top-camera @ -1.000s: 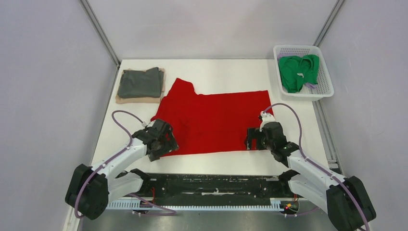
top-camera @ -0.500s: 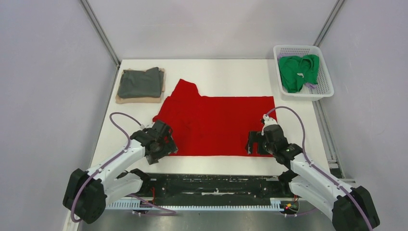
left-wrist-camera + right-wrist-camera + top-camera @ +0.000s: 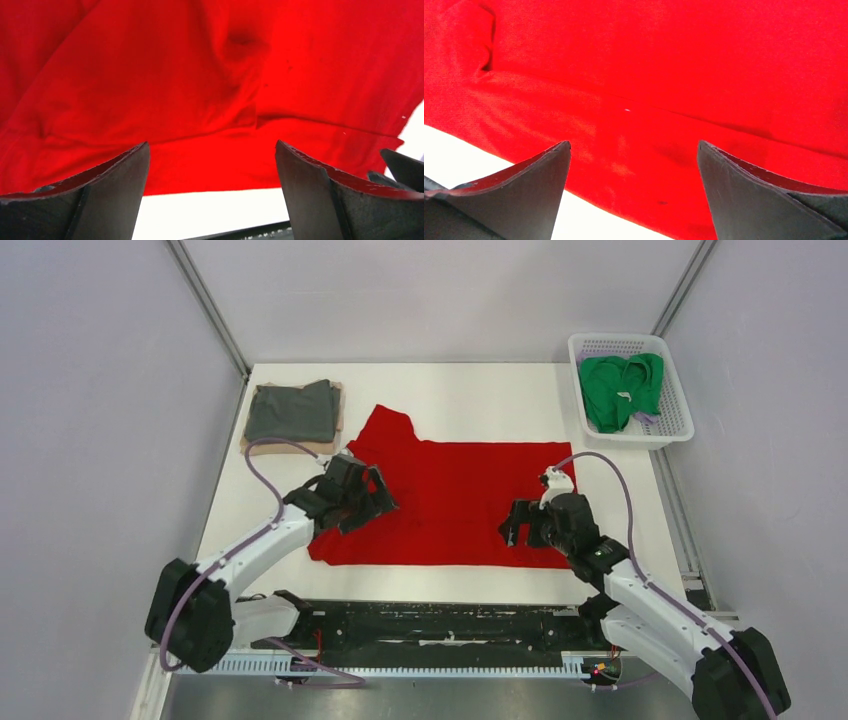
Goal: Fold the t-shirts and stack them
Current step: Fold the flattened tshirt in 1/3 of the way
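Observation:
A bright red t-shirt (image 3: 450, 495) lies spread flat in the middle of the table, one sleeve (image 3: 385, 425) pointing to the far left. It fills the left wrist view (image 3: 200, 90) and the right wrist view (image 3: 664, 75). My left gripper (image 3: 378, 498) is open and empty over the shirt's left part. My right gripper (image 3: 512, 530) is open and empty over the shirt's right near part. A folded dark grey t-shirt (image 3: 292, 412) lies on a folded tan t-shirt (image 3: 290, 448) at the far left. A green t-shirt (image 3: 620, 388) lies crumpled in the basket.
The white lattice basket (image 3: 676, 428) stands at the far right corner. Metal frame posts rise at the far corners. The arm bases and a black rail (image 3: 440, 620) run along the near edge. White table (image 3: 470, 395) shows beyond the red shirt.
The left gripper moved away and to the right, over the shirt. The right gripper stayed open and shifted slightly left. The shirt's near edge now lies flat.

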Controlling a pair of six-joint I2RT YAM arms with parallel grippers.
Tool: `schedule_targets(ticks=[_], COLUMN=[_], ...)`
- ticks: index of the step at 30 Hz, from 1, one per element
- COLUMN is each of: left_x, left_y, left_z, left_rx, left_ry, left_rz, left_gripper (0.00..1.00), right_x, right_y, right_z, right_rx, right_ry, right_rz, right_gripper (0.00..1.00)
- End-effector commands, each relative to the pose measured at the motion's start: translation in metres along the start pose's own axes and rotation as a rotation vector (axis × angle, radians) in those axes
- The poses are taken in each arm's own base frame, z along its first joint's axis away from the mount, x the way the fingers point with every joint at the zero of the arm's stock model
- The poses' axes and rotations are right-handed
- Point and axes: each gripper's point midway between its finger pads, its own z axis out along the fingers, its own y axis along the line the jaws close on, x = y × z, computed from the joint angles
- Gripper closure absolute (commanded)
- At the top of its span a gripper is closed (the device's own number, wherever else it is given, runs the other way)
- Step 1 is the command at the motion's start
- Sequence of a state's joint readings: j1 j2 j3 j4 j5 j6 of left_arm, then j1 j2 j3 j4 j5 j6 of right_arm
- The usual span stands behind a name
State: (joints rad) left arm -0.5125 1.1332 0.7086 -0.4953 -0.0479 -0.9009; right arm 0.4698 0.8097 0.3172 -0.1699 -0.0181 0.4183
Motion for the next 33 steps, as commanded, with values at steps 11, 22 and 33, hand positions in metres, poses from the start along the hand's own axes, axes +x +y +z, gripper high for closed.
schedule_targets(ticks=[11, 22, 33], left_x=[0.05, 0.083, 0.077], left_y=[0.054, 0.089, 0.081], left_z=[0.054, 0.017, -0.001], left_rx=[-0.118, -0.156, -0.054], left_ry=[0.138, 0.193, 0.111], left_rz=[0.071, 0.022, -0.005], left_gripper=[0.0, 0.0, 0.0], right_x=[0.065, 0.1, 0.1], right_y=[0.008, 0.0, 0.014], right_z=[0.011, -0.012, -0.021], right_rx=[-0.062, -0.054, -0.115], right_ry=[0.161, 0.279, 0.292], right_rz=[-0.06, -0.083, -0.102], right_gripper=[0.01, 0.01, 0.01])
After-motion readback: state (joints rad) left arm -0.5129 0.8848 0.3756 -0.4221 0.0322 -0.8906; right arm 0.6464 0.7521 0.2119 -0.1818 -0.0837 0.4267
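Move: The folded red t-shirt lies spread under both of my open hands. From my left hand its middle is about 17 cm to the right, 2 cm ahead and 7 cm below. The sleeve poking out is some 19 cm ahead and 4 cm right, the folded stack roughly 23 cm ahead and 17 cm left. From my right hand the shirt's middle is about 20 cm left, 5 cm ahead and 4 cm below, the basket some 33 cm ahead and 26 cm right. With fingers kept wide open I set both hands down on the shirt and drag it back towards the near table edge. My left hand drops about 6 cm onto the cloth, then pulls back some 7 cm, drifting slightly left; my right hand swings left and down about 3 cm each, then draws back, turning a little counter-clockwise. ##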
